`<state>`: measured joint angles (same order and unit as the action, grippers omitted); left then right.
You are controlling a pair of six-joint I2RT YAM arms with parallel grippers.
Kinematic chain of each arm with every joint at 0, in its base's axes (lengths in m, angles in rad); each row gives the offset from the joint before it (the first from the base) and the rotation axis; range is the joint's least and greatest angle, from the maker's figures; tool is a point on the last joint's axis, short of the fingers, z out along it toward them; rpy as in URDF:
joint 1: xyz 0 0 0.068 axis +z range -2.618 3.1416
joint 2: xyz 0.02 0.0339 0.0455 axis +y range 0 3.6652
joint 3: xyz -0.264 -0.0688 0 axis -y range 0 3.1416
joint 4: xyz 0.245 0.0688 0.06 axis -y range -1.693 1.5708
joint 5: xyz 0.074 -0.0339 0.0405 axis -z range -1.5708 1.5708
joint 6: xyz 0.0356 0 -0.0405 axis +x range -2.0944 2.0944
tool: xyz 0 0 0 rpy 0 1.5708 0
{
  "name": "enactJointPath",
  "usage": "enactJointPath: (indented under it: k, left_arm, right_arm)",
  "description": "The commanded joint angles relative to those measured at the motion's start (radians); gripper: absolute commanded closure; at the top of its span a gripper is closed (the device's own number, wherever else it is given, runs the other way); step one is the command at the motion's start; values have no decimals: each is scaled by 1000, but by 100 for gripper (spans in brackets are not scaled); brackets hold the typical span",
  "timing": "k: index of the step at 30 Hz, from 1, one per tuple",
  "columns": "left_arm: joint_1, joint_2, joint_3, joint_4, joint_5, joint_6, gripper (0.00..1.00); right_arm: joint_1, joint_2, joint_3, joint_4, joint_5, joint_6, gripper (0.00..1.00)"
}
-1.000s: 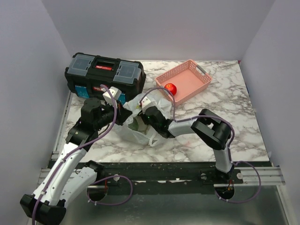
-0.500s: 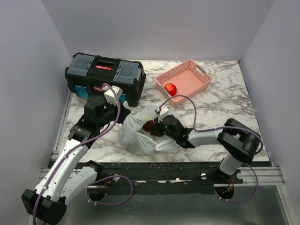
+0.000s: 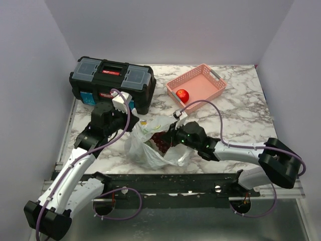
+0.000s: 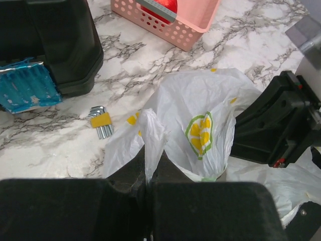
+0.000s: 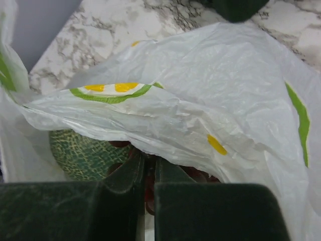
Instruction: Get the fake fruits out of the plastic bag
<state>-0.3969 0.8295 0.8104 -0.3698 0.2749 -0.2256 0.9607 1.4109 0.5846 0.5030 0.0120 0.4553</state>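
The white plastic bag lies on the marble near the front edge, its mouth facing right. My left gripper is shut on a raised fold of the bag's rim. At the mouth, my right gripper is shut on the dark red grapes, under the bag's upper flap. The green netted melon sits inside the bag, left of the right fingers. The red apple lies in the pink basket.
A black toolbox stands at the back left, just behind the left gripper. A set of hex keys lies on the marble in front of it. The right arm's black body is close beside the bag.
The right arm has drawn back to the right with its fingers still in the bag, and its jaws have shut on the grapes, which now show at the mouth. The left gripper keeps its hold on the rim.
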Motion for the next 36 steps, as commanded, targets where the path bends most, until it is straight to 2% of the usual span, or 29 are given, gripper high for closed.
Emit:
enactJointPath:
  k: [1, 10, 15, 18, 23, 29, 32, 36]
  left_arm:
    - [-3, 20, 11, 6, 85, 12, 100]
    - [-3, -13, 15, -15, -25, -2, 100]
    - [-1, -23, 19, -30, -83, 1, 100]
    - [3, -4, 25, -36, -64, -1, 100]
    - [13, 26, 41, -43, -29, 2, 100]
    - [14, 52, 43, -39, 16, 0, 100]
    - [13, 56, 44, -39, 24, -1, 100]
    - [14, 56, 44, -38, 34, -3, 100]
  right_arm:
    - [5, -64, 82, -49, -30, 27, 99]
    - [4, -192, 96, -115, -68, 19, 99]
    - [4, -256, 19, -149, -248, 6, 99]
    - [4, -315, -34, -83, -305, 50, 99]
    - [5, -319, -12, -60, -316, 84, 99]
    - [4, -330, 82, -82, -258, 96, 99]
    - [4, -352, 153, -153, -148, 109, 99]
    - [4, -404, 180, -168, -21, 143, 99]
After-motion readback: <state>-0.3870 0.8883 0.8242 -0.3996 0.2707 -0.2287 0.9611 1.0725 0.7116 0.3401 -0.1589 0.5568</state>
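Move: The right hand already pinches the grape bunch inside the bag's mouth; the pink basket it is meant for lies some 36 cm ahead, 18 cm to its right and 9 cm below, with the red fruit about 31 cm ahead, 9 cm right. The green melon sits in the bag about 11 cm left, roughly level fore and aft, 8 cm below. From the left hand, holding the bag rim, the basket is about 33 cm ahead, 37 cm right, 20 cm lower. Up first, roughly 8 cm, the right hand keeps lifting the pinched grapes through the bag's mouth, then draws back about 6 cm, turning some 15 degrees counter-clockwise, and climbs again, easing slightly forward, with its left side rolling up. The left fingers stay shut on the bag rim, holding nearly in place and sinking a little at the end. ##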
